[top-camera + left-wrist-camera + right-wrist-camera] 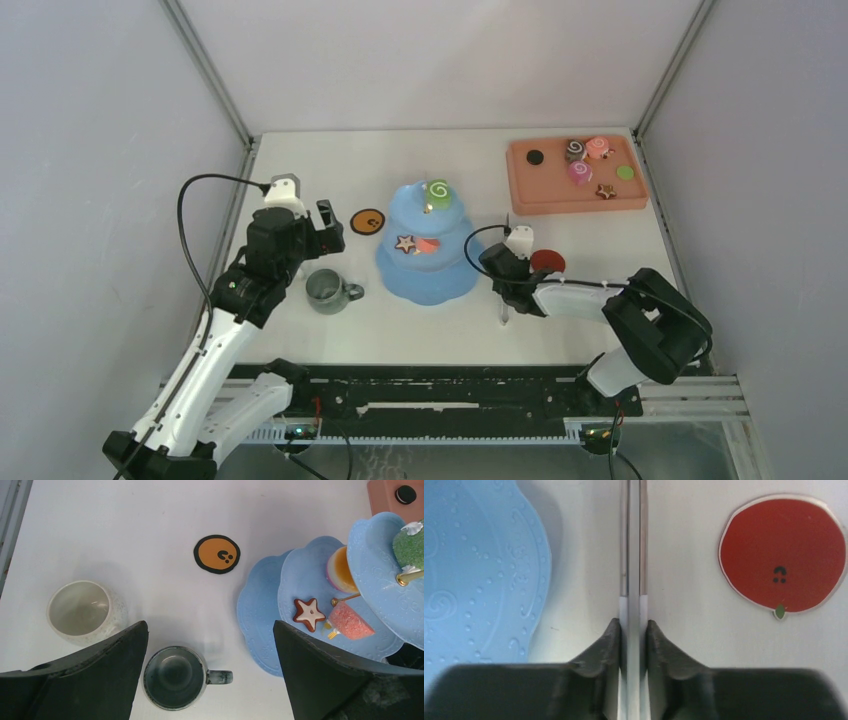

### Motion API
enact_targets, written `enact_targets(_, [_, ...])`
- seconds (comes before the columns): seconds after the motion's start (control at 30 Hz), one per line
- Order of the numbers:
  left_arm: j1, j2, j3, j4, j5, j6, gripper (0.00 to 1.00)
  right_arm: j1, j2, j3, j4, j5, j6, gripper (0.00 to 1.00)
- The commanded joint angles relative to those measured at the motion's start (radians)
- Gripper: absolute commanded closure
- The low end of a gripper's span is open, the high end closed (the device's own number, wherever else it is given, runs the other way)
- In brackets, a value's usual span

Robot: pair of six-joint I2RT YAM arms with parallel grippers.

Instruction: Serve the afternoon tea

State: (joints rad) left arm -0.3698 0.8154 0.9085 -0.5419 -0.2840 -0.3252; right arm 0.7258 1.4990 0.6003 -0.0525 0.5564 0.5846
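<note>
The light blue three-tier cake stand stands mid-table, with a green swirl roll on top and a star cookie on the middle tier. In the left wrist view the stand also carries an orange tart and a pink pastry. My left gripper hangs open above a grey-green mug; a white mug sits beside it. My right gripper is shut on long metal tongs, whose arms are pressed together, right of the stand.
A salmon-pink tray at the back right holds several pastries, among them a pink swirl roll and a black cookie. An orange coaster lies left of the stand, a red apple coaster right of the tongs.
</note>
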Motion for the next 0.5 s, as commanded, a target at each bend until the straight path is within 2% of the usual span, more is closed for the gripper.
enact_targets(0.0, [0.007, -0.007, -0.024, 0.018, 0.009, -0.018, 0.0, -0.004, -0.026, 0.023, -0.034, -0.009, -0.002, 0.87])
enact_targets(0.07, [0.006, -0.007, -0.019, 0.015, 0.012, -0.014, 0.0, -0.027, -0.092, 0.048, -0.041, -0.098, -0.068, 1.0])
enact_targets(0.13, [0.007, -0.009, -0.012, 0.011, 0.005, -0.007, 0.0, -0.098, -0.162, 0.14, -0.145, -0.235, -0.098, 1.0])
enact_targets(0.23, [0.007, -0.008, -0.002, 0.007, -0.008, 0.001, 0.0, -0.184, -0.261, 0.3, -0.353, -0.316, -0.136, 1.0])
enact_targets(0.3, [0.007, -0.007, 0.001, 0.008, -0.015, 0.004, 0.0, -0.285, -0.295, 0.383, -0.45, -0.384, -0.15, 1.0])
enact_targets(0.47, [0.006, 0.004, 0.004, 0.021, -0.014, 0.003, 0.0, -0.516, -0.305, 0.492, -0.595, -0.385, -0.204, 1.0])
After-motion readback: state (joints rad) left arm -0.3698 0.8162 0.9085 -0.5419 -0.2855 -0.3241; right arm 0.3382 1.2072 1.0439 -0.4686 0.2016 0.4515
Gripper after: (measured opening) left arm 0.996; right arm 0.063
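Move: The tongs are already between the right fingers, low over the table, their middle about 4 cm ahead of that hand. From the right hand, the red coaster lies some 8 cm to the right and 5 cm ahead, the blue cake stand about 15 cm to the left and 5 cm ahead, and the tray of sweets roughly 26 cm ahead and 15 cm right. From the left hand, the tongs are about 29 cm to the right, 4 cm ahead and 23 cm below. The right fingers pinch the tongs, closing further on the handles until nearly shut, then lift them fast, about 19 cm up. The hand also goes some 6 cm forward and, late on, 5 cm right, towards the tray, its left side rising about 15 degrees and the fingers tipping up a little. ##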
